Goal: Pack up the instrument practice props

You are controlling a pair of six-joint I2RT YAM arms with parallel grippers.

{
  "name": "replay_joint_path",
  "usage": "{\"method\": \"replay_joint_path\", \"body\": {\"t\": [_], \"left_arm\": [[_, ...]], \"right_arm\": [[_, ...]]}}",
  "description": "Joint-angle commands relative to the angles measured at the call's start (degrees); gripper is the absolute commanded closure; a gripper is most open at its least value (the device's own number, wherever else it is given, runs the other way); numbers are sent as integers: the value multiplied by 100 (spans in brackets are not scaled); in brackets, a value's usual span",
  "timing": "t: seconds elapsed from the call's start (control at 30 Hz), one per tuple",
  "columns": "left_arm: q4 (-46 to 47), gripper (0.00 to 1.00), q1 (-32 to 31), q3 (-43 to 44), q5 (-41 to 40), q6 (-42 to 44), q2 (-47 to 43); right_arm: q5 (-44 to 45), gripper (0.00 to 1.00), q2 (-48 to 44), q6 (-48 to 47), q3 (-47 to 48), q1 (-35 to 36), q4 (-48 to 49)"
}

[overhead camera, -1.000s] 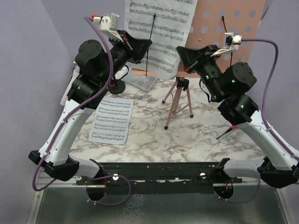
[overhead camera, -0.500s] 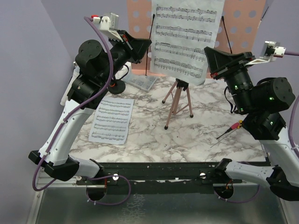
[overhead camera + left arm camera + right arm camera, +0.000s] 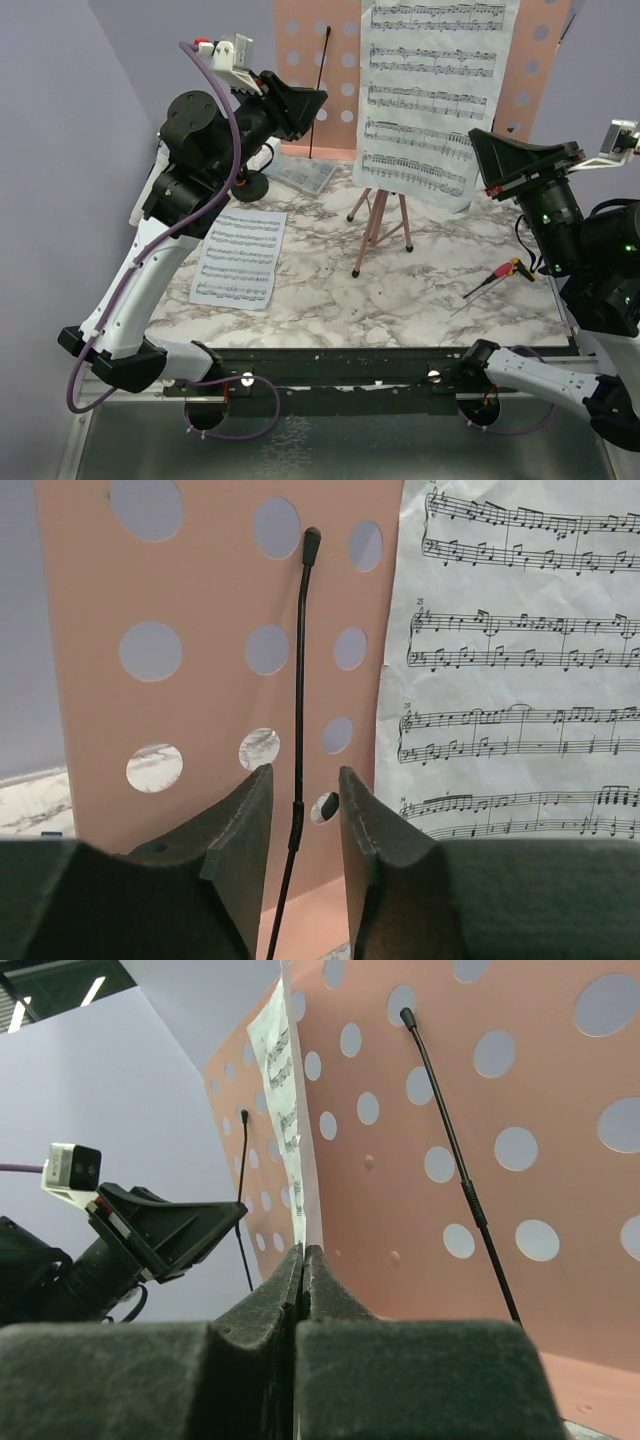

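The pink perforated board (image 3: 330, 70) stands on thin pink tripod legs (image 3: 380, 215) at the back. My right gripper (image 3: 480, 142) is shut on the right edge of a white sheet-music page (image 3: 430, 100), held upright in front of the board; the right wrist view shows the page (image 3: 296, 1140) edge-on in the jaws (image 3: 302, 1250). My left gripper (image 3: 313, 97) is open at the board's left part. A thin black rod (image 3: 298, 680) runs between its fingers (image 3: 305, 775) without touching them. A second page (image 3: 240, 258) lies flat on the table.
A black round base (image 3: 250, 186) sits behind the left arm, beside a grey flat sheet (image 3: 302, 175). A thin black stick with a red and yellow end (image 3: 495, 280) lies at the right. A second black rod (image 3: 460, 1170) runs up the board. Purple walls close in on both sides.
My right gripper has carried the page rightward and up, uncovering the board's left part. My left gripper has opened around the thin black rod.
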Motion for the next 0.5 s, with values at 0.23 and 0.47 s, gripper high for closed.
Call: {"method": "replay_joint_path", "body": {"t": [0.23,0.47], "left_arm": [[-14,40,-19,-851,315,-196,-826],[-11,33,-19,-1321,653,-484,-1237]], "right_arm": [[-50,100,-269,294,-354,28,-484],[-142,100,-345,360,-552,25,-574]]}}
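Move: The music sheet already hangs from the right fingers by its right edge, its middle roughly 7 cm to that hand's left, 4 cm ahead and 3 cm higher; the stand's right rod is some 11 cm ahead and 4 cm to the right. From the left hand the sheet's middle lies about 15 cm to the right, 2 cm back and 2 cm up. The left rod stands between the left fingertips, its middle 1 cm ahead, 3 cm up and level sideways. The left rod of the stand comes free as the left fingers go on opening, to about two-thirds, and that hand backs out some 4 cm towards its base, sinking about 3 cm and easing slightly left. Still pinched at its right edge, the sheet is lowered about 3.5 cm in front of the stand board by the right hand, which tips about 5 degrees downward. ##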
